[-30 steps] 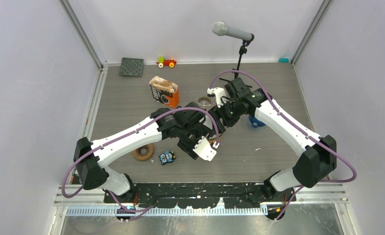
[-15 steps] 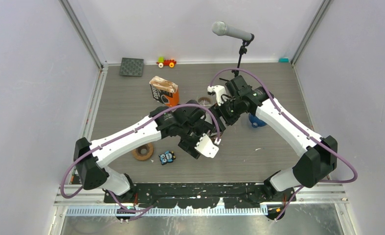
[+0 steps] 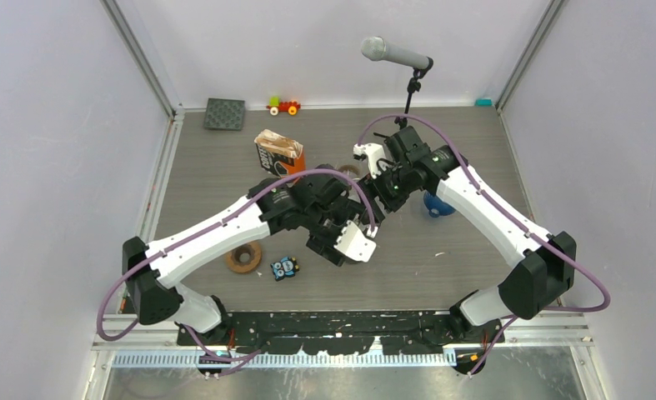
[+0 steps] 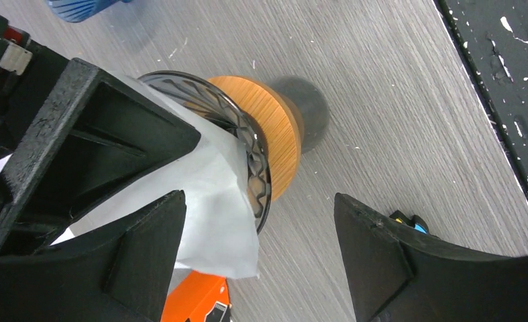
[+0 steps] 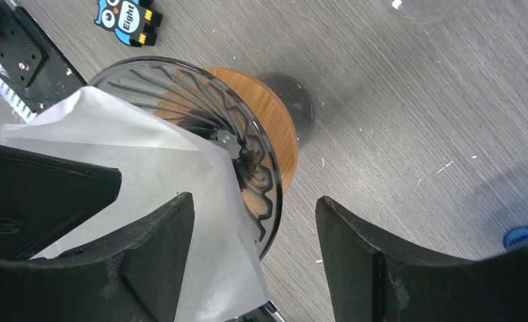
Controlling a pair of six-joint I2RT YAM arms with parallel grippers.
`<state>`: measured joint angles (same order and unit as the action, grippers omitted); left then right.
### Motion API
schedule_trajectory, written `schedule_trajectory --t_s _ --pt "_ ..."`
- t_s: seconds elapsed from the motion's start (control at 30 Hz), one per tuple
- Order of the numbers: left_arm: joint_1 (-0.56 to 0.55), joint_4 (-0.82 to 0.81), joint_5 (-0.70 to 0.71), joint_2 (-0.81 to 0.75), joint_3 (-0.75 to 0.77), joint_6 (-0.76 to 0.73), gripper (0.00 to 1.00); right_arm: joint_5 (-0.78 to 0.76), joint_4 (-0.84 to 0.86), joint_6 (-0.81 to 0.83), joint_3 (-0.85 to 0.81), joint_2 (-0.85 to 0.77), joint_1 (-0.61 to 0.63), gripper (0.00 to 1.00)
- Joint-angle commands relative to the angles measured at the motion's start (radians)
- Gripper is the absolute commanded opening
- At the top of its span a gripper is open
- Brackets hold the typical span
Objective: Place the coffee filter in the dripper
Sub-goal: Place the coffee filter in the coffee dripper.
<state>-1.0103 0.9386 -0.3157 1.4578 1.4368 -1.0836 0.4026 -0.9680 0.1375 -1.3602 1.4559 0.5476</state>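
The dripper (image 4: 257,144) is a ribbed glass cone in a round wooden collar (image 5: 271,127), seen from above at a slant in both wrist views. The white paper coffee filter (image 4: 210,201) sits in its mouth, and one edge hangs out over the glass rim (image 5: 264,194). My left gripper (image 4: 257,251) is open, with its left finger against the filter and its right finger clear over the table. My right gripper (image 5: 254,245) is open in the same way, one finger by the filter (image 5: 160,174). From above, both wrists meet mid-table and hide the dripper.
An orange and brown bag (image 3: 279,155) stands behind the left arm. A blue object (image 3: 437,207) lies under the right arm. A brown ring (image 3: 243,258) and an owl block (image 3: 285,267) lie near the front. A microphone stand (image 3: 408,100) rises at the back.
The left gripper's jaws have opened wider and its wrist has risen slightly. The right wrist has barely moved.
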Motion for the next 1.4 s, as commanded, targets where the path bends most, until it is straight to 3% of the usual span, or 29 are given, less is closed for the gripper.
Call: schedule_trajectory --t_s 0.0,0.33,0.53,0.77,1.0,1.2,1.37 --pt "0.001 -0.009 -0.030 -0.066 0.048 0.030 0.83 0.031 -0.016 0.019 -0.074 -0.005 -0.002 0.72" --pt "0.007 -0.069 -0.002 -0.134 0.013 0.118 0.84 0.006 -0.039 0.038 -0.134 -0.036 -0.003 0.72" --pt "0.075 -0.148 -0.042 -0.200 -0.032 0.229 0.85 -0.026 -0.036 0.053 -0.158 -0.096 -0.020 0.72" --pt "0.225 -0.307 -0.127 -0.255 -0.077 0.496 0.85 -0.022 -0.013 0.053 -0.164 -0.184 -0.095 0.72" --pt "0.349 -0.455 -0.054 -0.257 -0.118 0.825 0.85 0.019 0.024 0.030 -0.118 -0.271 -0.229 0.72" --pt "0.449 -0.441 0.030 -0.209 -0.101 0.997 0.84 0.022 0.041 0.011 -0.065 -0.301 -0.365 0.71" --pt "0.547 -0.414 0.020 -0.137 -0.070 1.092 0.84 -0.006 0.083 -0.010 -0.047 -0.271 -0.397 0.70"
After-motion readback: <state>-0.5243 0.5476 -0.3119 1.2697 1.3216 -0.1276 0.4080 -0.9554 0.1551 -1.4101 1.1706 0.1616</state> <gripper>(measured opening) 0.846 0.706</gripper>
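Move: The coffee filter is already in the dripper's mouth on the carafe. Its middle is about 4 cm ahead, 3 cm right and 4 cm below my left hand, and about 2 cm back, 3 cm left and 3 cm below my right. The owl toy is 14 cm left and 2 cm ahead of my left hand, 20 down. The glass beaker is some 18 cm ahead and 3 cm left of my right hand, the blue dripper 14 cm ahead and 21 cm right, both roughly 14 down. I withdraw both open hands from the filter. My left goes straight up about 5 cm, then swings forward some 12 cm and left 9 cm, turning roughly 60 degrees counter-clockwise. My right also rises first, then moves off right about 11 cm, ending some 10 cm higher and a little forward, tilting up and turning about 20 degrees clockwise towards the blue dripper. ##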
